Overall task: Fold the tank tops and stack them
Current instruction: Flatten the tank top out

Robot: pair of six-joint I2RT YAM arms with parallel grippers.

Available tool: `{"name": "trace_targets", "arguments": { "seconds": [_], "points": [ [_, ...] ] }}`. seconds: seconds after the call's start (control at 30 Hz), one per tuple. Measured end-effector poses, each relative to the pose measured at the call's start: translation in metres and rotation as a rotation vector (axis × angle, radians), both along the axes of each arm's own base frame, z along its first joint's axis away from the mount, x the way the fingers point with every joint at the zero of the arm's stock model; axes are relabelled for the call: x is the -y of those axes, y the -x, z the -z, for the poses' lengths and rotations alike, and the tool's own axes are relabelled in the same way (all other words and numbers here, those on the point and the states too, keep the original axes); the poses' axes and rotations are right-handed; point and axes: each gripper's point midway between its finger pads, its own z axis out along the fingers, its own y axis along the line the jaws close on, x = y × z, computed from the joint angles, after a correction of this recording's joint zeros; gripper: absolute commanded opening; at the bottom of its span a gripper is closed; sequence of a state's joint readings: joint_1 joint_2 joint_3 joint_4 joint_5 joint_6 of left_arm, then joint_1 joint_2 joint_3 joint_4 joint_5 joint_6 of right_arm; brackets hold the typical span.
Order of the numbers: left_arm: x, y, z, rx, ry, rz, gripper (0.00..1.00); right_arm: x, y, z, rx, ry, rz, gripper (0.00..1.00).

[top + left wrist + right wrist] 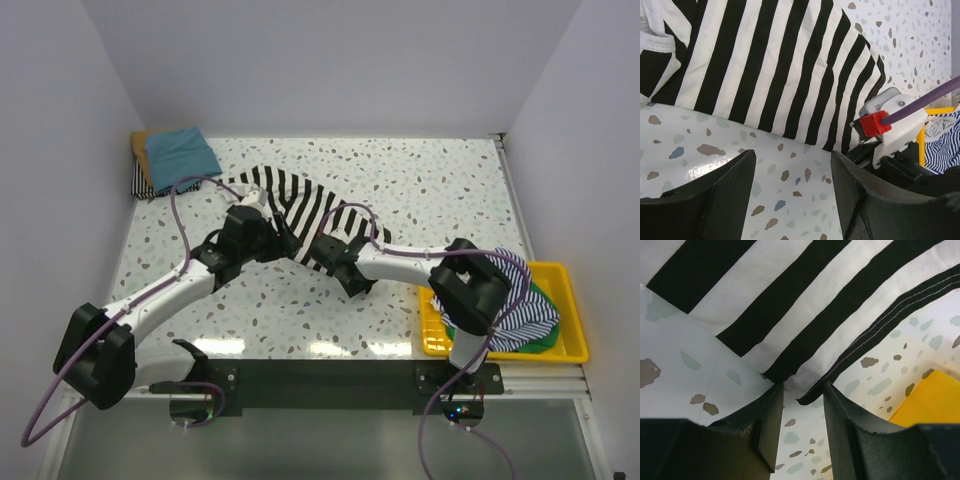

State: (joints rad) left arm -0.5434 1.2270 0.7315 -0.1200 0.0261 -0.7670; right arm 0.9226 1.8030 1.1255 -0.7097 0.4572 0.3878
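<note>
A black-and-white striped tank top (300, 205) lies spread on the speckled table, also filling the left wrist view (780, 65) and the right wrist view (790, 300). My left gripper (289, 243) (792, 160) is open just off its near edge, with only bare table between the fingers. My right gripper (322, 250) (802, 387) stands open at the shirt's near corner, and that hemmed corner reaches in between its fingertips. A folded teal-blue tank top (180, 152) tops a small stack at the back left. More tank tops (520, 315), thin-striped over green, lie in the tray.
The yellow plastic tray (570, 290) sits at the near right by the right arm's base, and its corner (935, 400) shows in the right wrist view. White walls close in the table on three sides. The right arm's wrist with its red plug (875, 122) is close beside the left gripper.
</note>
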Motion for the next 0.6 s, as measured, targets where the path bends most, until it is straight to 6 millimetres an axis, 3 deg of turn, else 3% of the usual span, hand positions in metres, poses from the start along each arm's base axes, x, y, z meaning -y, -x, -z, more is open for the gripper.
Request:
{"name": "trace_targets", "arguments": {
  "seconds": [0.1, 0.23, 0.37, 0.5, 0.6],
  "points": [
    [0.0, 0.0, -0.001, 0.001, 0.005, 0.002, 0.66, 0.0, -0.001, 0.002, -0.01, 0.006, -0.019, 0.28],
    [0.0, 0.001, -0.003, 0.003, 0.011, 0.006, 0.66, -0.005, 0.001, 0.005, -0.033, -0.019, -0.038, 0.0],
    [-0.001, 0.004, -0.003, 0.005, 0.013, 0.007, 0.66, -0.014, 0.006, 0.006, -0.08, -0.066, -0.054, 0.0],
    [-0.007, 0.007, -0.01, 0.026, 0.021, -0.004, 0.65, -0.05, 0.011, -0.009, -0.149, -0.205, -0.078, 0.0],
    [-0.021, 0.006, -0.021, 0.059, 0.026, -0.048, 0.65, -0.107, 0.001, -0.057, -0.131, -0.38, -0.131, 0.0]
  ]
}}
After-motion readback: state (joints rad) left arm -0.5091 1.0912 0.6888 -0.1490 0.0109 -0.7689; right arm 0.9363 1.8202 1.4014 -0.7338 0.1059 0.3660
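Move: The tank top's near right hem corner lies right between the right hand's open fingers, about 1 cm below. From this hand, the far hem corner is roughly 12 cm ahead and 8 cm to the right; the yellow bin's middle is some 32 cm to the right and 5 cm back. From the left hand, that near corner lies about 14 cm right, 5 cm back and 11 cm below. Pinching the near hem corner between its closing fingers, the right hand then drags it left towards the left hand, starting slowly and speeding up to about 10 cm of travel while rising some 6 cm, its fingertips swinging some 20 degrees to the left. The left hand, open and empty, eases about 2 cm left and up late on. ##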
